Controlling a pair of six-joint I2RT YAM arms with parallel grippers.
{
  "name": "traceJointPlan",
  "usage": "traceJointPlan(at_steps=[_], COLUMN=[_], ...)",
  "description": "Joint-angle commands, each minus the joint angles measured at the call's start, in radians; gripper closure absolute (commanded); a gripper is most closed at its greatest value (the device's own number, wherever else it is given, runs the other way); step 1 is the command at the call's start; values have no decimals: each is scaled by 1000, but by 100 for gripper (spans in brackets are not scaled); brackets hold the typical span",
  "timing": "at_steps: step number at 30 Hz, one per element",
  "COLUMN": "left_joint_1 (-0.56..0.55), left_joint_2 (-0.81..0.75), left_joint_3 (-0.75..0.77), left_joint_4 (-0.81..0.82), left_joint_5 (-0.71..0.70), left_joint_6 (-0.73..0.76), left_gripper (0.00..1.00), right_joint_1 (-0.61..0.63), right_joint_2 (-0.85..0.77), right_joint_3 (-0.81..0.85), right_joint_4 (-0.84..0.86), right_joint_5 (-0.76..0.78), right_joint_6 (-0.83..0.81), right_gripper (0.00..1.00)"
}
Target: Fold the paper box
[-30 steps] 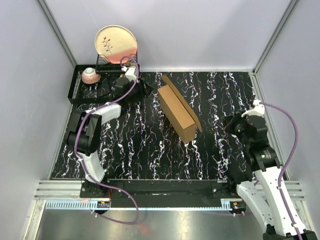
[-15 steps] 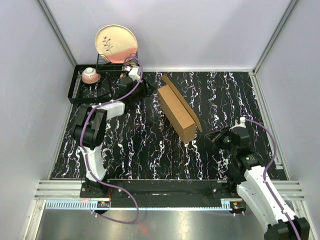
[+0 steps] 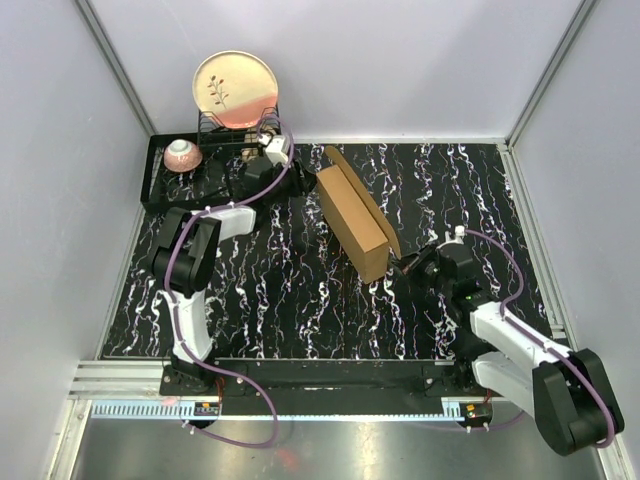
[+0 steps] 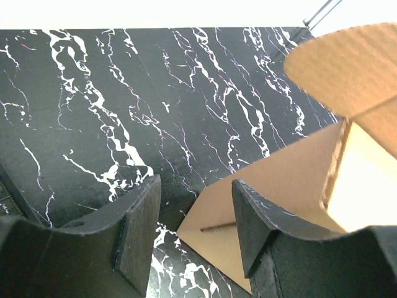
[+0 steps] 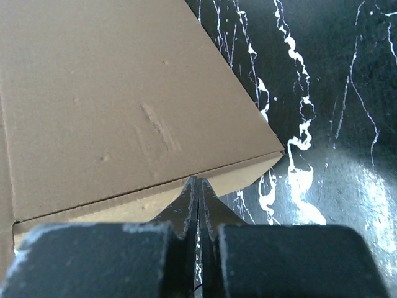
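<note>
The paper box (image 3: 352,215) is a long brown carton lying slantwise in the middle of the black marble table, with an open flap along its long right side. My left gripper (image 3: 297,179) sits at the box's far left end. In the left wrist view it (image 4: 195,220) is open, and a corner of the box's flap (image 4: 273,186) lies on the table beyond the gap, touching neither finger. My right gripper (image 3: 404,262) is at the box's near right corner. In the right wrist view its shut tips (image 5: 198,186) rest against the narrow flap along the box's (image 5: 124,93) lower edge, gripping nothing.
A black dish rack (image 3: 157,178) stands at the table's back left, close behind the left arm. It holds an upright pink plate (image 3: 235,90) and a small pink bowl (image 3: 181,153). Grey walls enclose the table on three sides.
My right arm has swung left from the table's right edge to the box's near corner and its jaws have stayed shut. My left gripper has moved right, toward the box's far end.
</note>
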Motion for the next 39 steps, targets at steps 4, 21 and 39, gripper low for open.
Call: traceJointPlan(at_steps=[4,21,39], left_joint_1=[-45,-47,-113], left_joint_2=[6,-87,-330], left_joint_3=[-46,-107,-111], left_joint_4=[13,-33,-246], left_joint_5=[71,-10,-203], left_joint_6=[-4,26,13], left_gripper=[48,47,47], right_joint_1=[8,8,8], right_joint_2=[74,-193,-352], right_joint_3=[8,48,291], right_joint_4=[183,-132,-494], right_joint_5=[26,116,227], right_joint_6=[26,-103,-290], right_gripper=[100,98,79])
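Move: The box stands on its side, slanting from far left to near right. Its middle lies about 10 cm ahead and 9 cm left of my closed right fingertips, which are right at the lid's near end. From my left hand the middle is some 6 cm back, 9 cm right and 6 cm lower. The box's far end is only about 4 cm to the left hand's right and 3 cm farther out. My right hand nudges forward barely 1.5 cm at the near end of the lid, then leaves, rising about 13 cm and swinging 5 cm right, away from the box, while its fingers tip up and part slightly. My left hand, staying half open, draws back along the box's left side, first sinking some 4 cm and easing right, then climbing to end 3.5 cm above its start. ##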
